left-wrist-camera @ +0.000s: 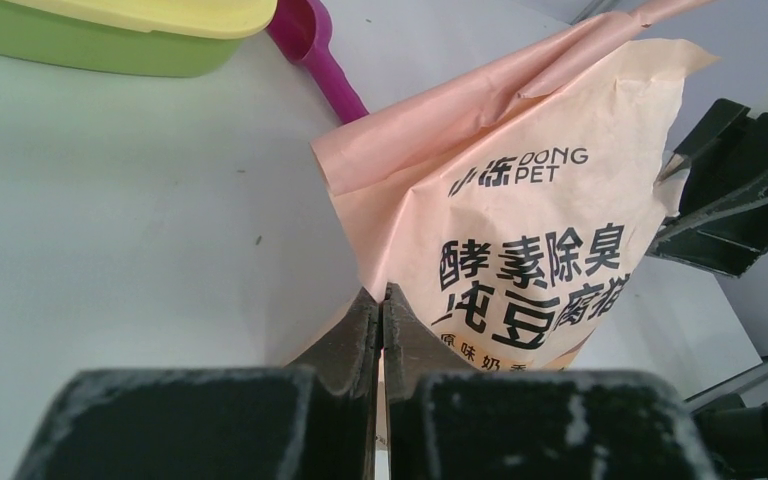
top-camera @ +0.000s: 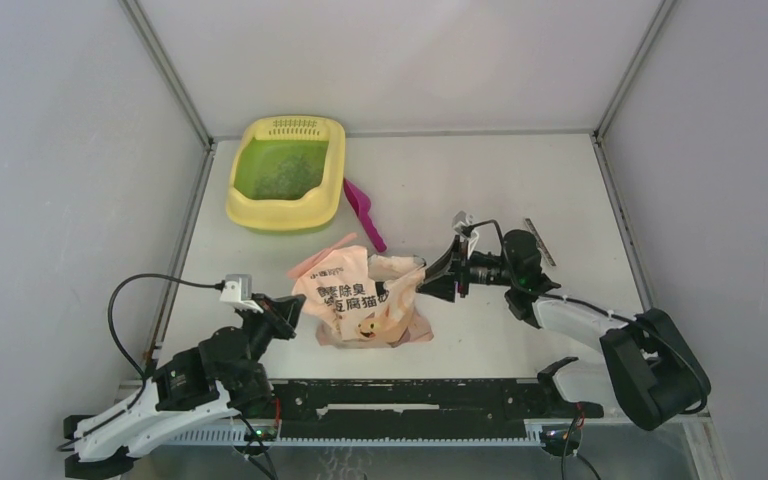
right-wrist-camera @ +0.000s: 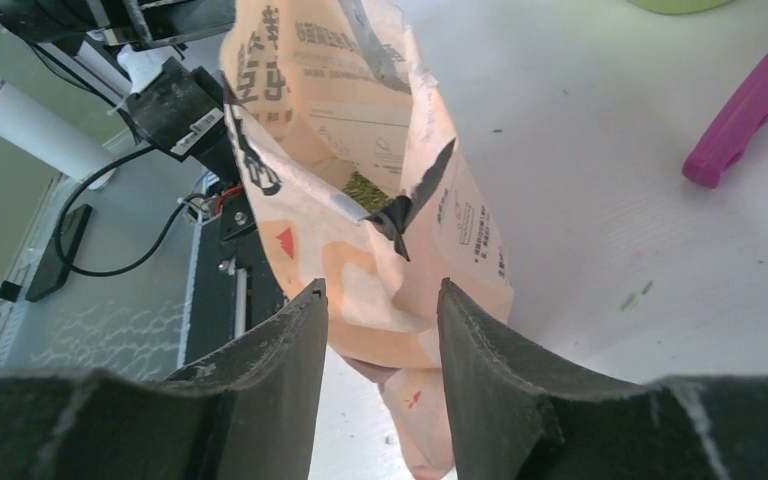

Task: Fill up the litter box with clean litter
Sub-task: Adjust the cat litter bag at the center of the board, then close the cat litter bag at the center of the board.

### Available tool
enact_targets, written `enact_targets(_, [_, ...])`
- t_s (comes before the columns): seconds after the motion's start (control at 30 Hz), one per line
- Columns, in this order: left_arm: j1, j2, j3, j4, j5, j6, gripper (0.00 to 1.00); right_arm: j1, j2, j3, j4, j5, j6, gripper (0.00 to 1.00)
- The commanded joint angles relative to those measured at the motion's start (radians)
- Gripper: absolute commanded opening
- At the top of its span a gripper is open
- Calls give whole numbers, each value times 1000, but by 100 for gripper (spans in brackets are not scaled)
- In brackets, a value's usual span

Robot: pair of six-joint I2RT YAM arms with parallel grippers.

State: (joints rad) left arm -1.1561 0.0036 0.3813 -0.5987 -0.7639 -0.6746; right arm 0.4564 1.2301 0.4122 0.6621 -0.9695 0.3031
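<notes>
The pale yellow litter box (top-camera: pixel 250 212) with its green floor stands at the far left of the table; its rim (left-wrist-camera: pixel 160 15) also shows in the left wrist view. A thin speckled layer of clean litter (top-camera: pixel 285 178) lies inside it. More granules (right-wrist-camera: pixel 365 190) show through the torn mouth of a peach printed bag (top-camera: pixel 365 300) that stands mid-table. My left gripper (left-wrist-camera: pixel 382 295) is shut on the bag's (left-wrist-camera: pixel 520 200) lower left edge. My right gripper (right-wrist-camera: pixel 380 290) is open, its jaws either side of the bag's (right-wrist-camera: pixel 360 100) right corner without pinching it.
A magenta scoop (top-camera: pixel 363 210) lies just right of the litter box, between it and the bag. A thin grey strip (top-camera: pixel 540 242) lies at the right. A few stray granules (right-wrist-camera: pixel 635 295) dot the table. Grey walls close in the table on three sides.
</notes>
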Motion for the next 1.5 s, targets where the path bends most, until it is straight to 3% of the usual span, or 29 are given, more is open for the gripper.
enact_targets(0.0, [3,-182,-18,-33,2,-20,4,-11,54,52,118,13,-34,52])
enact_targets(0.37, [2,-158,-16,-30,-2,-22,5,3,157,159,218,-94,17,54])
enact_targets(0.7, [3,-137,-15,-28,-11,-23,5,41,215,286,13,-201,-89,54])
enact_targets(1.0, [3,-122,-12,-28,-14,-26,5,51,259,288,4,-215,-118,54])
enact_targets(1.47, [3,-88,-7,-26,-21,-29,5,77,353,301,295,-220,81,52])
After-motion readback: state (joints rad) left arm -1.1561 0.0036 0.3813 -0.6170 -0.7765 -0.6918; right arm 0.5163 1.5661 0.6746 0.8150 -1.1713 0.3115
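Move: The right-hand corner of the litter bag's mouth lies about 4 cm left of my right hand and 2 cm ahead, at roughly its height; the bag's middle is some 10 cm left, 2 cm back and 6 cm lower. The purple scoop lies about 22 cm ahead and 12 cm left, down on the table. From my left hand, already pinching the bag's left edge, that mouth corner is about 20 cm right and 6 cm ahead. With its fingers held half open, I bring my right hand about 5 cm left onto the right corner of the bag's mouth: first forward, then in an arc up nearly 4 cm and back down over half of that, ending a little forward of the start. It turns some 15 degrees counter-clockwise as the open fingers come around the rim. My left hand stays put, keeping its pinch on the left edge. ##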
